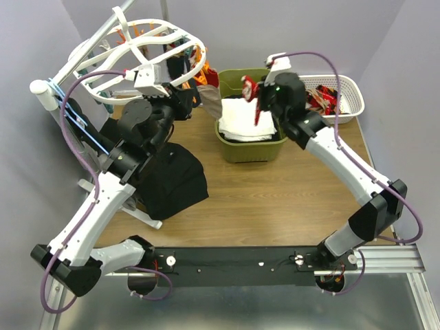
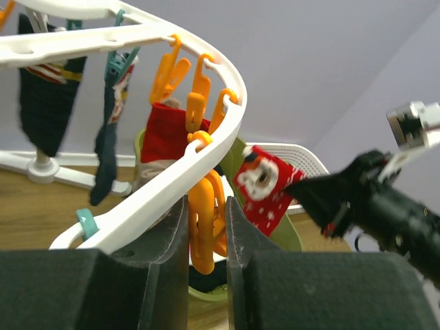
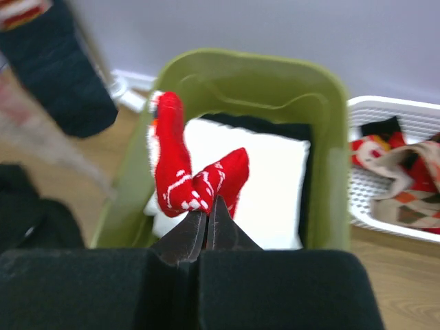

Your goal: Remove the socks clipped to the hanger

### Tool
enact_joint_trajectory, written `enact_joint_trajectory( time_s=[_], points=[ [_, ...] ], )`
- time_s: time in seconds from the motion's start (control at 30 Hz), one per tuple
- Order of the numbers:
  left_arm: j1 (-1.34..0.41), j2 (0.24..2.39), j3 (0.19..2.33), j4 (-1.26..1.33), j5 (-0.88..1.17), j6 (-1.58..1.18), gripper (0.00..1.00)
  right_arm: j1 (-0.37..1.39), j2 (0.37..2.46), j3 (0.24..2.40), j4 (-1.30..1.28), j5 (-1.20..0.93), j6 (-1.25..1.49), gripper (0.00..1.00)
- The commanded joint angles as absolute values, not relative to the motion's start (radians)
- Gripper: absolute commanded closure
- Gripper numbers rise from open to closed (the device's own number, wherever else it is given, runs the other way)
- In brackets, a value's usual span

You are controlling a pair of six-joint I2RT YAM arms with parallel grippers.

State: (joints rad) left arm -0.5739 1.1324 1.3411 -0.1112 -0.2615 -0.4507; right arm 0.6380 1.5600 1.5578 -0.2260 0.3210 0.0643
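Note:
The white hanger (image 1: pixel 155 41) hangs at the back left, its rim (image 2: pixel 137 199) crossing the left wrist view. Several socks stay clipped to it: a red one (image 2: pixel 165 130) and dark ones (image 2: pixel 48 96). My left gripper (image 2: pixel 206 203) is shut on an orange clip (image 2: pixel 203 234) dangling from the rim; from above it (image 1: pixel 184 103) sits just under the frame. My right gripper (image 3: pixel 208 206) is shut on a red patterned sock (image 3: pixel 182 175), which hangs free of the hanger above the green bin (image 3: pixel 323 137). The same sock (image 1: pixel 251 89) shows beside the right gripper (image 1: pixel 260 104) from above.
The green bin (image 1: pixel 251 152) holds a folded white cloth (image 1: pixel 246 120). A white mesh basket (image 1: pixel 347 93) at the back right holds several socks. A large black garment (image 1: pixel 172 180) lies on the table under my left arm. The hanger's stand (image 1: pixel 48 93) is far left.

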Motion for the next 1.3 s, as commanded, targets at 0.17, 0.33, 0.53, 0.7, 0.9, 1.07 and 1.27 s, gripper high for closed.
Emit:
enact_joint_trajectory(
  time_s=[0.17, 0.33, 0.53, 0.7, 0.9, 1.07, 1.27],
  points=[
    [-0.395, 1.005, 1.318, -0.173, 0.136, -0.371, 1.0, 0.289, 1.687, 1.742, -0.256, 0.189, 0.077, 0.99],
    [-0.328, 0.983, 1.302, -0.209, 0.28, -0.347, 1.0, 0.097, 1.834, 1.864, -0.262, 0.109, 0.086, 0.99],
    [-0.296, 0.977, 1.255, -0.213, 0.354, -0.339, 1.0, -0.026, 2.104, 2.09, -0.298, 0.097, 0.095, 0.99],
    [-0.278, 0.992, 1.243, -0.225, 0.362, -0.334, 1.0, -0.061, 2.322, 2.328, -0.46, 0.156, 0.098, 0.67],
    [-0.262, 1.006, 1.258, -0.219, 0.385, -0.337, 1.0, -0.058, 2.307, 2.278, -0.511, 0.083, 0.135, 0.09],
    [-0.255, 0.989, 1.233, -0.201, 0.39, -0.35, 1.0, -0.009, 2.218, 2.237, -0.57, 0.04, 0.124, 0.01],
    [-0.25, 0.985, 1.212, -0.166, 0.41, -0.385, 1.0, 0.152, 2.027, 2.082, -0.531, -0.038, 0.08, 0.0]
  ],
)
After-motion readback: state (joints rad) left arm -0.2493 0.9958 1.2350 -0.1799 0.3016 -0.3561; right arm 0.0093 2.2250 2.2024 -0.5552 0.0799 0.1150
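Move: The right hand already holds the red sock; the white basket's middle lies roughly 20 cm ahead, 24 cm to its right and 30 cm below, with the green bin about 16 cm ahead, 6 cm left and 26 cm down. The left hand still grips the hanger's rim peg, the basket some 30 cm ahead of it, 54 cm right and 40 cm below, and the red-and-grey sock about 10 cm ahead, 4 cm right, 7 cm down. Right swings some 40 cm right-forward, dips, opens over the basket, starts back; left draws the gripped hanger left-back. ##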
